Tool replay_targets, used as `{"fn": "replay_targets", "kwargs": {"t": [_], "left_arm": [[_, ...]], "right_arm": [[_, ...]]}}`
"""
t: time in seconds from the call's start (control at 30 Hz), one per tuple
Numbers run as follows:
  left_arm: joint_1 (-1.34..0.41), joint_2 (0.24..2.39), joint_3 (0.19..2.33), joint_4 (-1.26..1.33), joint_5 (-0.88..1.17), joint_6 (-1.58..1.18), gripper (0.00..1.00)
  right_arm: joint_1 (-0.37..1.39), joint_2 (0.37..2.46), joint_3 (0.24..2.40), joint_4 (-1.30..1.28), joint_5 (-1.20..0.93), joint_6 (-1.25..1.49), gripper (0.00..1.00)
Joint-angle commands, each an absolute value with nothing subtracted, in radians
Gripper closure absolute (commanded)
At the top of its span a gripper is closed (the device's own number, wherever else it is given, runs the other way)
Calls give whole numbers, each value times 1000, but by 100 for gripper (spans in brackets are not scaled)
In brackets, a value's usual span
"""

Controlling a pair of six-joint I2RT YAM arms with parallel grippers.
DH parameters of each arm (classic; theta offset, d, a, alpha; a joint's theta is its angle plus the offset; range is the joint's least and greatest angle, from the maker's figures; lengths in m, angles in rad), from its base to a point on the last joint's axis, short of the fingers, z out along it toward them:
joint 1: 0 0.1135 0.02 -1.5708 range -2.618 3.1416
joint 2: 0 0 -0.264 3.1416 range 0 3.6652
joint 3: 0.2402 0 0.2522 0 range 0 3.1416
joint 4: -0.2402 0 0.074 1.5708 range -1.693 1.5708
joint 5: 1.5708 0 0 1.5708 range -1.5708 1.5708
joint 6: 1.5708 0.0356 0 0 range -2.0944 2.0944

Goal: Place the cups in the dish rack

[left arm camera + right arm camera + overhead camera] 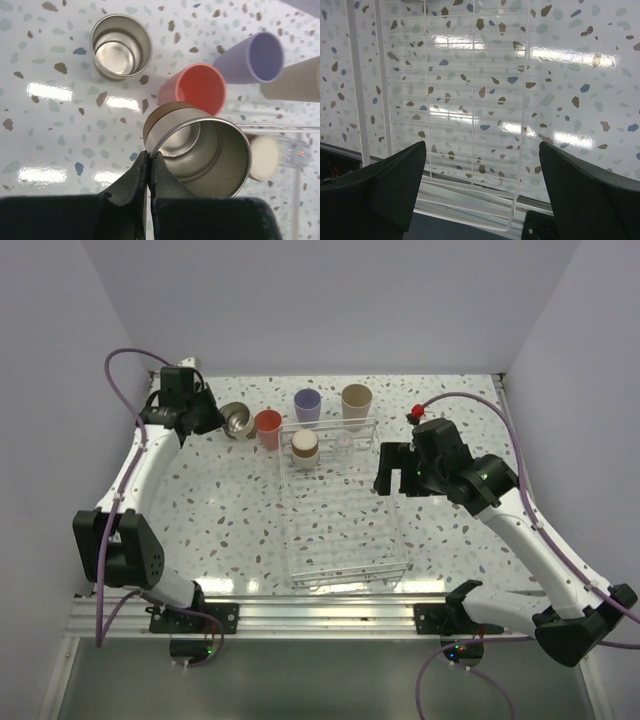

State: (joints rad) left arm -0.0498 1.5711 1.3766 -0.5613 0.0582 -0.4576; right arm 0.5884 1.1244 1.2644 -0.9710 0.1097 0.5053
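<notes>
My left gripper is shut on the rim of a cream cup with a brown base and a shiny metal inside, one finger inside the wall and one outside. In the top view this cup tilts beside the left gripper. A second cup stands apart on the table. The lavender cup and beige cup stand behind the dish rack, and the coral-red cup stands left of its far left corner. Inside the rack an upturned cup with a cream base and a tiny clear cup sit at the far end. My right gripper hangs open and empty over the rack's right side.
The rack's wire grid fills the right wrist view, with its near edge by the table's metal rail. White walls close in the speckled table at the left, back and right. A red knob sits by the right arm's cable.
</notes>
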Motion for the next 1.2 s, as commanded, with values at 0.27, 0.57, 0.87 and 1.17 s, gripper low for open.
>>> {"fn": "replay_targets", "kwargs": {"t": [0.27, 0.57, 0.87, 1.17], "left_arm": [[-43, 1165, 1189, -232, 572, -612, 100], [-44, 967, 936, 211, 831, -916, 100], [-43, 874, 900, 425, 885, -1078, 100], [-44, 853, 825, 598, 891, -1216, 100]], "right_arm": [[586, 1244, 1520, -724, -403, 670, 2], [586, 1316, 1491, -174, -670, 1049, 2], [587, 1379, 1459, -5, -667, 1178, 2], [594, 1401, 1526, 3, -693, 1186, 2]]}}
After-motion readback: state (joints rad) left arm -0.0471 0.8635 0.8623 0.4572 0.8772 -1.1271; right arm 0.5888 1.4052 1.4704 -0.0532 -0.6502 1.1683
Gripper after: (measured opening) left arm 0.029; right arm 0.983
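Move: The left hand already holds a metal cup by its rim, its middle about 4 cm to the hand's right. The open right gripper is some 43 cm right of the left hand, 19 cm back and 4 cm higher. The red cup stands about 8 cm ahead, 10 cm right and 14 cm below the left hand. From the right hand the held cup is roughly 20 cm ahead, 39 cm left and 6 cm lower; the stacked cups in the rack are 20 cm ahead, 21 cm left and 15 cm below. Up by some 23 cm, back 19 cm and right 12 cm, the left hand carries the metal cup towards the right gripper, keeping its pinch and swinging the fingers round to point right and slightly up. Meanwhile the right hand rises and reaches left, about 20 cm each way, rolling some 60 degrees until its wide-open fingers point level left at the cup's brown-banded base. ##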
